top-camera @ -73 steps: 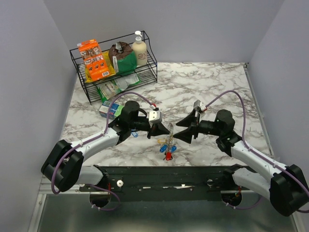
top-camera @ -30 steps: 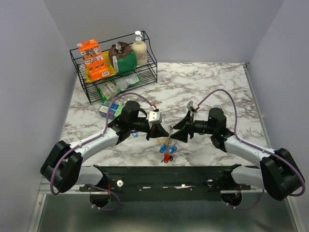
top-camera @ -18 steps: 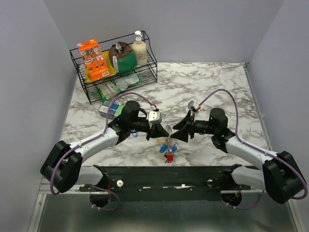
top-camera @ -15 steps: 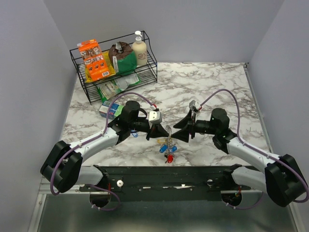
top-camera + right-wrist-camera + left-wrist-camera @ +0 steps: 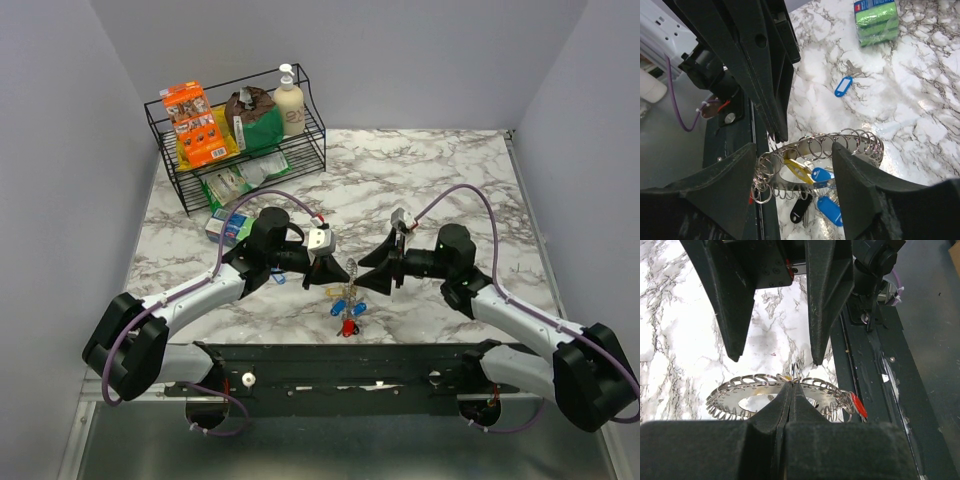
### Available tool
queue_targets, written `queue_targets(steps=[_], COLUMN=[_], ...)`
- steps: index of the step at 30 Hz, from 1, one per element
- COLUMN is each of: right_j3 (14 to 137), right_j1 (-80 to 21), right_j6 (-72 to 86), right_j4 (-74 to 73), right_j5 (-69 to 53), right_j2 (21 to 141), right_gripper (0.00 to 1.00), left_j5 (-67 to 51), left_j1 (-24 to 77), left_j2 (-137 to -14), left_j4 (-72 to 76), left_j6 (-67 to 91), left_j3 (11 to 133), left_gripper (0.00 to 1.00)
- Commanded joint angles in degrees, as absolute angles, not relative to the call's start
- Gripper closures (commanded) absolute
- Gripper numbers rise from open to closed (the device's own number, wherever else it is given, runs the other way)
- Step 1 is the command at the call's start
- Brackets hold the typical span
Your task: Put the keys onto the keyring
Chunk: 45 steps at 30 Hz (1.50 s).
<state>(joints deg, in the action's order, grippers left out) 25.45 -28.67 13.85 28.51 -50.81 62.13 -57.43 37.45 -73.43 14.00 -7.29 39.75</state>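
Note:
The keyring [image 5: 825, 147] is a silver band hung with several small rings, held up above the marble. My left gripper [image 5: 791, 385] is shut on one of its small rings [image 5: 795, 374], seen from above at the left gripper [image 5: 338, 270]. Keys dangle beneath: a yellow one [image 5: 797, 170], blue ones [image 5: 832, 209], a black one [image 5: 801, 211] and a red one [image 5: 858, 406]. My right gripper [image 5: 795, 155] faces it from the right, open, fingers either side of the keyring without pinching it. Another blue key [image 5: 842, 86] lies loose on the table.
A wire rack [image 5: 180, 170] with boxes, a bag and a bottle stands back left. A green packet [image 5: 228, 226] lies beside my left arm. A black rail [image 5: 340, 365] runs along the near edge, right below the hanging keys.
My right gripper has stayed about where it was and narrowed a little, so the keyring shows between the two grippers. The left gripper has held still on its ring.

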Motion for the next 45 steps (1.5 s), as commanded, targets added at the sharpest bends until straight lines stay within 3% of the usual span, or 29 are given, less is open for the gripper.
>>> queue_targets(steps=[1,7,17,29,32,33,36,39,45], right_j3=[27.95,28.74,29.44,31.20,32.87,33.05,33.66,34.63,31.56], right_j1=[-29.62,-29.79,-30.06,-30.06,-30.06,-30.06,-30.06,-30.06,-30.06], right_j6=[12.83,13.45,13.27,12.74,13.01,13.18,13.18,13.09,11.34], right_j4=[27.07,27.51,27.07,24.61,22.77,22.33,21.89,21.53,28.28], right_j5=[-52.64,-54.14,-54.14,-52.30,-51.51,-50.98,-49.05,-47.64,-45.79], right_j2=[63.28,65.48,66.62,66.18,66.80,66.71,66.01,65.22,60.12], right_gripper=[0.34,0.49,0.99,1.00,1.00,1.00,1.00,1.00,1.00], left_j5=[-57.92,-57.92,-58.18,-55.29,-52.48,-51.77,-48.17,-45.80,-45.44], left_j1=[37.18,37.26,37.27,37.18,37.27,37.18,37.18,37.27,36.83], left_j2=[-72.07,-72.33,-72.16,-70.93,-69.09,-67.78,-64.62,-61.36,-58.01], left_j4=[15.03,14.33,13.71,10.37,9.49,9.32,9.58,10.28,12.92], left_j6=[-7.82,-8.26,-8.17,-8.96,-8.79,-8.62,-7.57,-7.12,-3.69], left_j3=[41.84,42.27,42.89,44.38,44.47,44.39,43.86,43.16,42.54], left_gripper=[1.00,1.00,1.00,0.99,0.78,0.65,0.52,0.46,0.43])
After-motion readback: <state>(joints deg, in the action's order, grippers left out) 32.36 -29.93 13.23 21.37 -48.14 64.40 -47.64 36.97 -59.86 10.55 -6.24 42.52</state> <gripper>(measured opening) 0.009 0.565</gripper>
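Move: The left fingers are shut on the coiled upper edge of the hanging keyring, whose middle is about 5 cm below that hand and 1 cm to its right. From the open right gripper the keyring's middle lies some 2 cm left, level fore and aft, and 5 cm down. A red tag hangs about 5 cm nearer the base than the right hand, 2 cm left and 8 cm below. The loose blue key lies on the table roughly 17 cm left of the left hand, 6 cm farther out and 16 cm below. The right hand eases about 1 cm left and a little back towards the keyring's upper edge and shuts its fingers on the wire coils beside the left fingertips, while the left hand keeps its pinch and holds nearly still. Only then does the left gripper open to about half and pull off, some 8 cm up and 2 cm to its left, turning roughly 15 degrees, as the right hand carries the keyring about 2 cm forward and 2 cm up. ##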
